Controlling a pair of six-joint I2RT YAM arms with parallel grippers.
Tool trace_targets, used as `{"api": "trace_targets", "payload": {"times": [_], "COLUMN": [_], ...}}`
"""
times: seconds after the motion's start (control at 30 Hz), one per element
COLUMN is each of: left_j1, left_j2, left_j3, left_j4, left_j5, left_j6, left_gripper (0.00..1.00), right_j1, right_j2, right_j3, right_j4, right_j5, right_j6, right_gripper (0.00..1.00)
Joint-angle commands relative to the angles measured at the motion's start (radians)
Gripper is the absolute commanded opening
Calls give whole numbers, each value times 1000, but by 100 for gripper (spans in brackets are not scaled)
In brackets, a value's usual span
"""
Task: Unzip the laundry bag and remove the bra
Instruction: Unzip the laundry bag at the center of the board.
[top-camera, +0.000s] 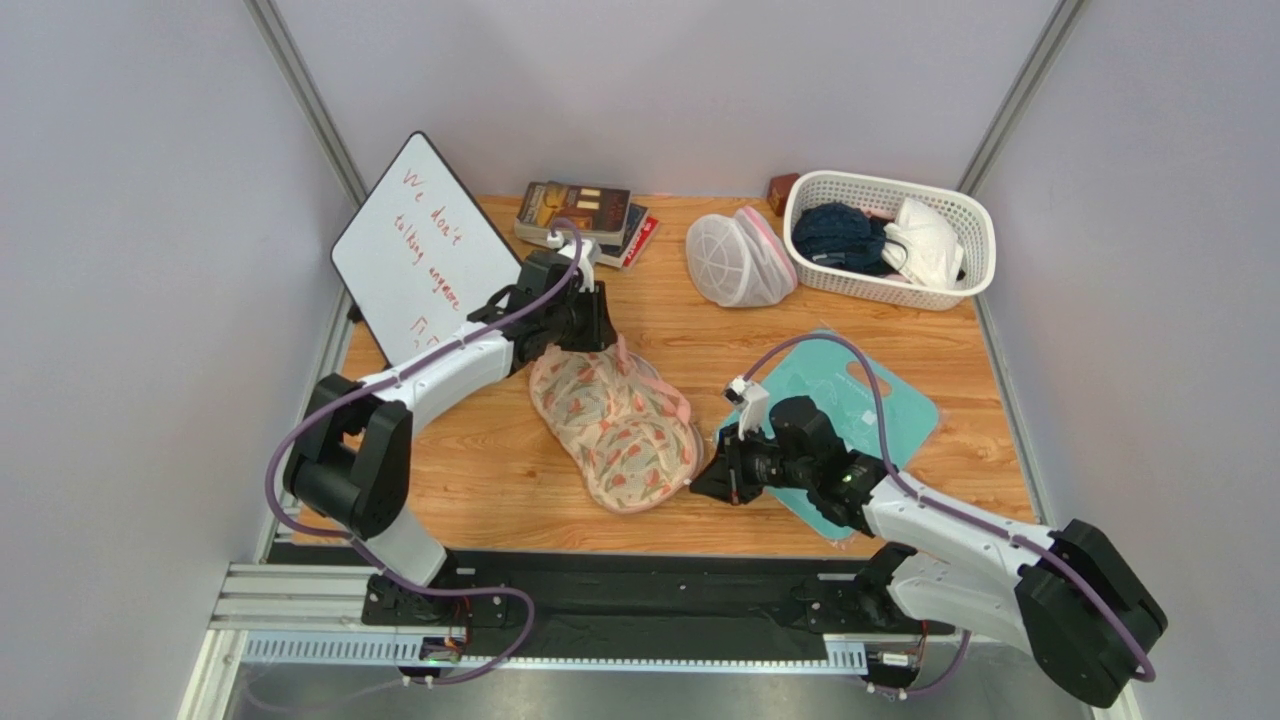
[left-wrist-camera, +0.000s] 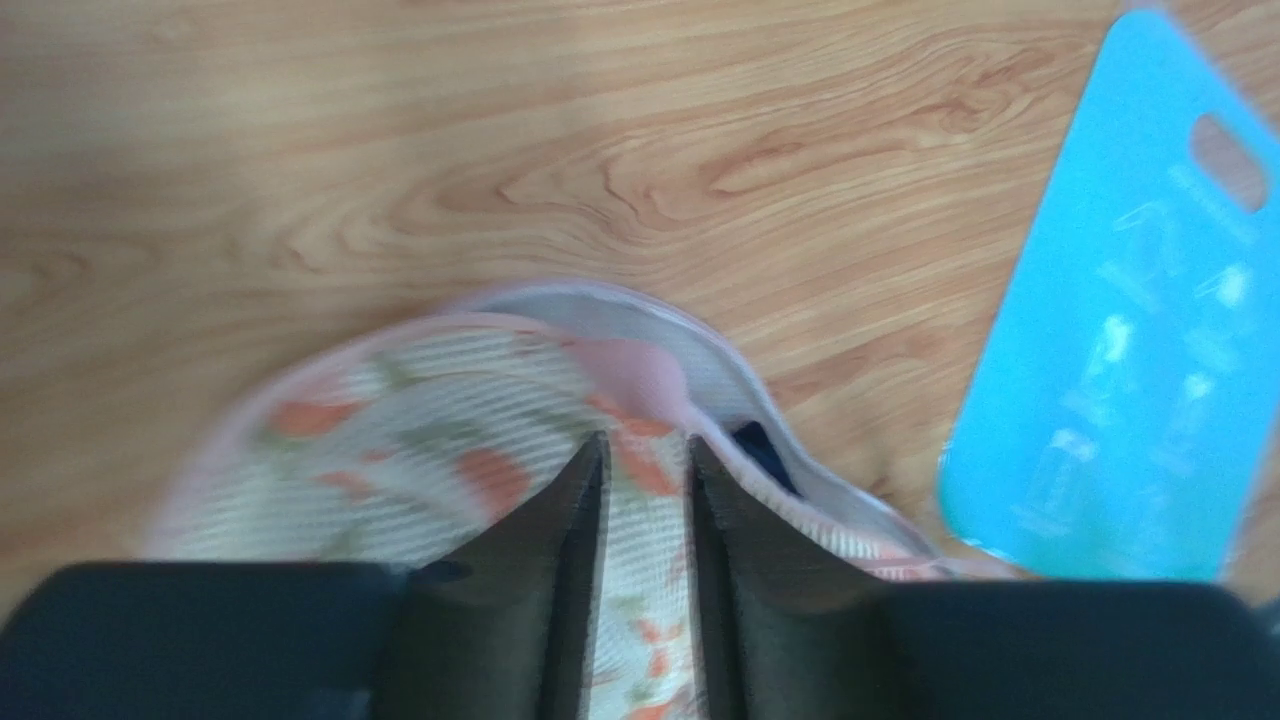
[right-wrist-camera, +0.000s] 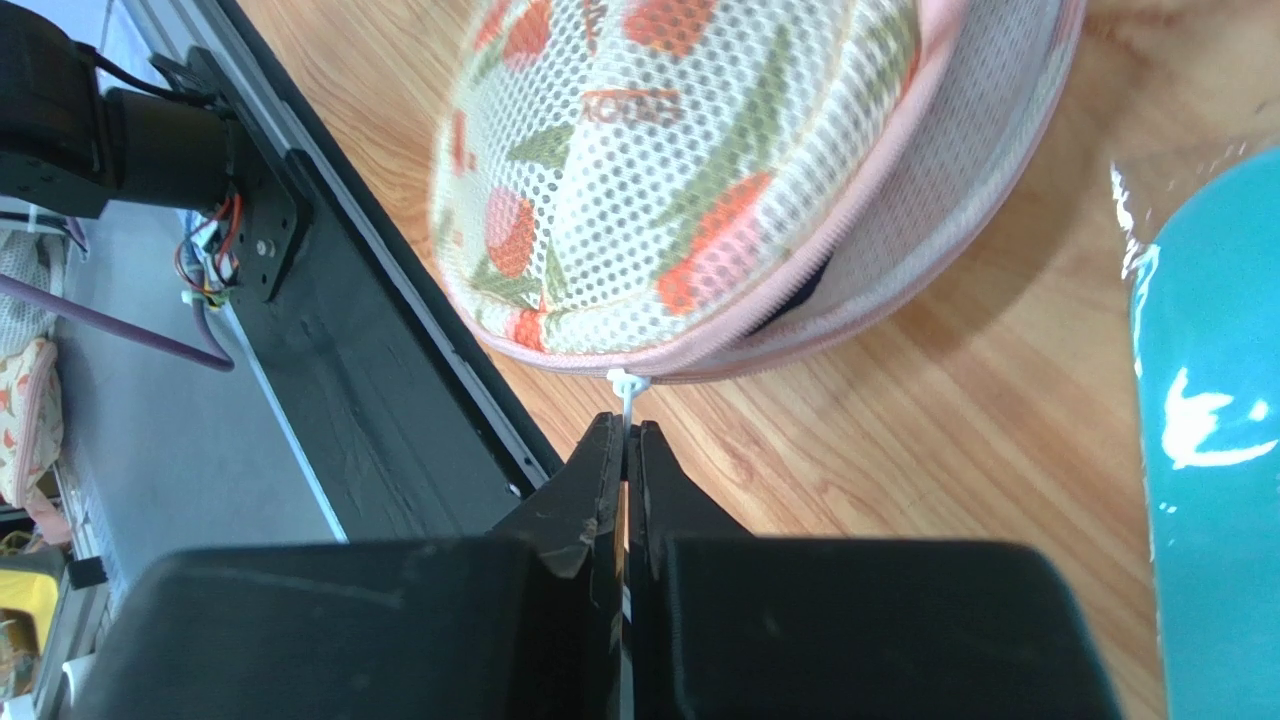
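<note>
The laundry bag (top-camera: 616, 420) lies flat in the middle of the table, cream mesh with orange flowers and pink edging. My left gripper (top-camera: 579, 333) is over its far end. In the left wrist view the jaws (left-wrist-camera: 646, 443) stand a little apart, open, with bag fabric (left-wrist-camera: 406, 435) showing in the gap and a pink loop (left-wrist-camera: 639, 368) just ahead. My right gripper (top-camera: 709, 483) is at the bag's near right end. It (right-wrist-camera: 624, 425) is shut on the white zipper pull (right-wrist-camera: 624, 390) at the pink rim of the bag (right-wrist-camera: 646, 165). A dark blue fabric (left-wrist-camera: 766, 450) shows in the zipper slit; the bra is otherwise hidden.
A teal cutting board (top-camera: 872, 405) lies under the right arm. At the back stand a whiteboard (top-camera: 421, 248), books (top-camera: 583, 218), a white mesh dome bag (top-camera: 736, 258) and a white basket (top-camera: 902, 293) of clothes. The black rail (right-wrist-camera: 346, 300) runs along the near edge.
</note>
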Motion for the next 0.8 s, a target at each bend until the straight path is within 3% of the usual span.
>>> {"api": "trace_targets", "payload": {"times": [0.0,0.1,0.17,0.27,0.47,0.77], "left_j1": [-23,-60,-65,-66,-92,-123], "left_j2": [-80,-168,-219,-235,-272,-167], "left_j3": [41,25,-23,-93,-265,-335], "left_j4": [8,-59,-66,-109,-17,98], "left_j5": [-41,-52,-9,26,81,95], "left_j6": [45,53,21,1,-62,-85], "left_gripper": [57,72,75,76,76,76], "right_j1": [11,11,10,11,13,13], "right_j2": [19,32,43,57,71,95], "right_j3": [-14,-12,-14,-9,3,40], "right_j4": [4,16,32,46,55,40], "right_j5": [0,14,21,29,43,87], "right_j6": [39,52,62,74,82,82], "right_gripper": [0,0,0,0,0,0]}}
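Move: For the left hand, the middle of the laundry bag lies about 11 cm back, near enough in line sideways and some 9 cm below. The pink strap is about 5 cm back and 6 cm to the right, on the bag's far right side. From the right hand the bag's middle is roughly 7 cm ahead, 10 cm to the left and 4 cm lower; the teal cutting board is about 7 cm ahead and 18 cm to the right. The right fingers keep their pinch on the white cord at the bag's near right end, sinking some 2.5 cm. The left fingers, already parting, spread wide above the bag's far end; that hand hops up about 6 cm, then swings back some 12 cm and down over the bag, its wrist finally tipping down some 10 degrees, ending open and close above the mesh; contact there can't be seen. ##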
